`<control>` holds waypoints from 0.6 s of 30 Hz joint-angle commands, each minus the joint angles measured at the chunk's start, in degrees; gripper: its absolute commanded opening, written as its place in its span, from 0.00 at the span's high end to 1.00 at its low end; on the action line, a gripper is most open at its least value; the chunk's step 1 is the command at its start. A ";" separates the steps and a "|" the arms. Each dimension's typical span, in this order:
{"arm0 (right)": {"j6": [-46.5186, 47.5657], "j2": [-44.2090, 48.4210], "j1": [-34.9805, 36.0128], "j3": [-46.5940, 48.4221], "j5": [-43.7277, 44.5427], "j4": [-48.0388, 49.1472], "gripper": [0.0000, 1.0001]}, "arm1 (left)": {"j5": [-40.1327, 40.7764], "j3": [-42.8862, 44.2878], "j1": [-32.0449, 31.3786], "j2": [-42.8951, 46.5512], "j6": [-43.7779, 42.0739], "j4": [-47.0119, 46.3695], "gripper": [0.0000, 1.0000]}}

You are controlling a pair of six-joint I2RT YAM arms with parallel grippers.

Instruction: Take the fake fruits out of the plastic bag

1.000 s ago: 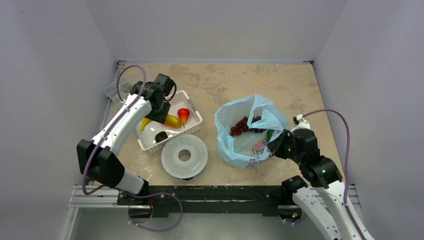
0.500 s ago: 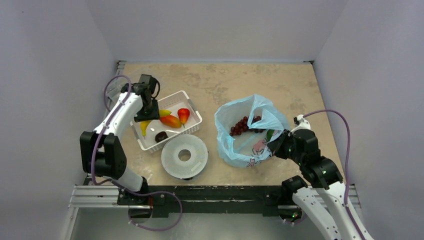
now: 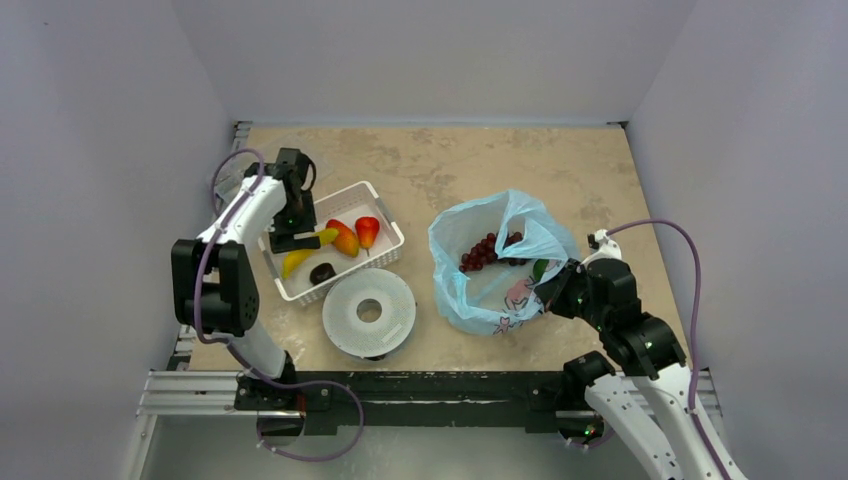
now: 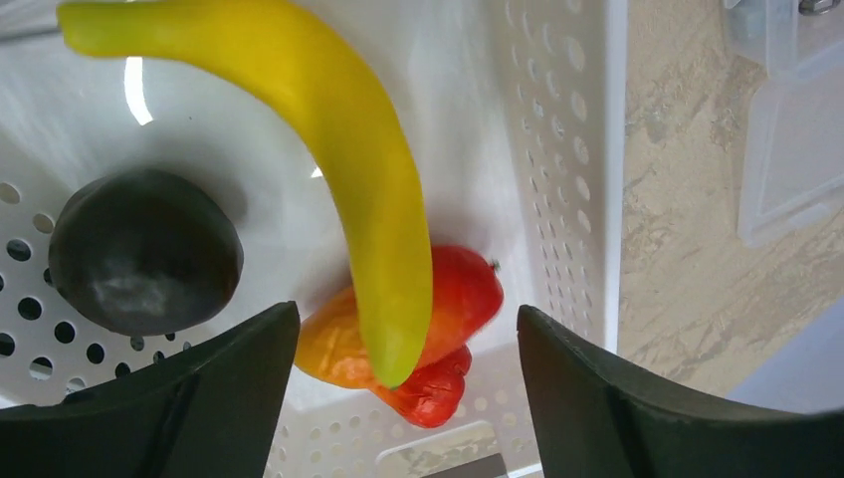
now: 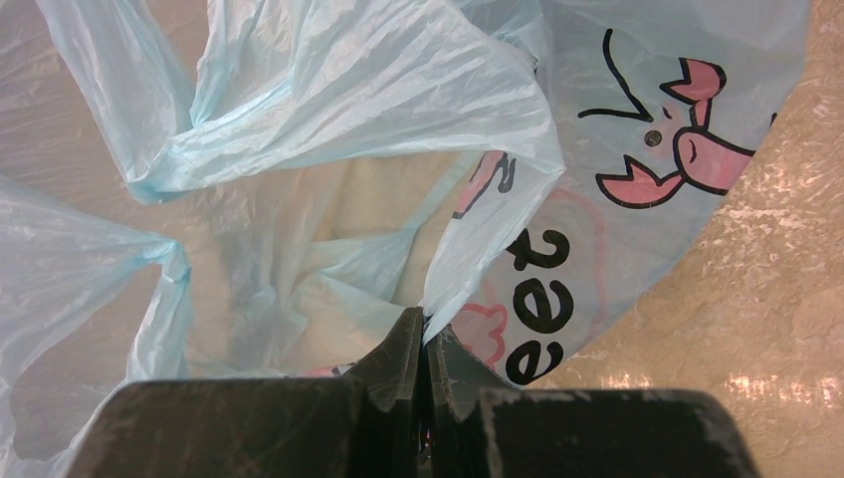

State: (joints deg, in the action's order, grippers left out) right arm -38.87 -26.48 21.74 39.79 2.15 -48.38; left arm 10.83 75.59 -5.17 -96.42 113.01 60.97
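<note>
The white slotted basket holds several fake fruits: a yellow banana, an orange-red mango, a red strawberry-like piece and a dark round one. My left gripper hovers open over the basket. In the left wrist view the banana lies across the mango, clear of both fingers of that gripper. The light-blue plastic bag still holds purple grapes and a green piece. My right gripper is shut on the bag's rim.
A round white perforated disc lies just in front of the basket. A clear plastic box sits at the table's far-left edge, close to the left arm. Grey walls close in the table on three sides.
My left gripper has opened and let go of the banana, which now lies in the basket. The left arm has moved down towards the basket. The right gripper and bag have not moved.
</note>
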 commanded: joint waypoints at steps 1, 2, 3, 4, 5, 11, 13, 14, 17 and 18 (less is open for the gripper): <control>-0.06 0.00 0.23 0.75 1.27 1.99 1.00 | -0.21 1.11 1.84 2.65 -3.55 -1.57 0.17; -0.06 -0.02 0.19 0.73 1.27 1.98 1.00 | -0.80 0.83 2.03 3.05 -4.25 -1.97 0.10; -0.06 -0.03 0.19 0.80 1.27 2.02 1.00 | -1.27 0.53 2.21 3.61 -5.24 -2.72 0.09; -0.07 -0.10 0.21 0.74 1.25 2.06 1.00 | -1.74 0.07 2.26 4.30 -6.13 -3.26 0.07; -0.09 -0.17 0.19 0.73 1.27 2.00 1.00 | -2.22 -0.37 2.34 5.09 -7.04 -3.90 0.06; -0.07 -0.37 0.20 0.74 1.10 1.89 1.00 | -6.24 -4.80 2.36 11.80 -16.12 -10.23 0.00; -0.06 -0.33 0.15 0.65 1.10 1.95 1.00 | -9.16 -6.63 2.29 13.89 -21.95 -13.28 0.00; -0.06 -0.34 0.20 0.66 1.10 1.94 1.00 | -11.03 -7.95 2.18 15.02 -25.36 -15.32 0.00; -0.06 -0.48 0.21 0.64 1.08 2.00 1.00 | -15.51 -11.82 -0.14 18.62 -35.65 -19.06 0.00; -0.04 -0.69 0.18 0.75 1.04 1.98 1.00 | -16.24 -12.74 -1.43 19.80 -38.77 -19.60 0.00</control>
State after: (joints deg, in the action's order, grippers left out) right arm -38.96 -26.61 21.74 39.79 2.26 -48.36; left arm 1.48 66.37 -3.57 -81.06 90.37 47.72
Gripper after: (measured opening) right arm 0.003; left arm 0.998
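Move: My left hand is just letting the banana go: its middle is about 3 cm back, 2 cm left and 4 cm below. The grapes, next in the bag, lie roughly 37 cm right, 4 cm back and 6 cm lower. Beneath me the mango is some 3 cm right and 1 cm back, the avocado 8 cm back and 1 cm left. From my right hand the grapes are about 9 cm ahead, 10 cm left, 15 cm below. I finish opening my left fingers fully, clear of the banana, then lift about 5 cm out of the basket and start drifting some 2 cm right, towards the bag. As I rise the wrist turns clockwise by 20-odd degrees and the fingertips swing forward by about 15. My right hand stays put, keeping its pinch on the bag's rim. ##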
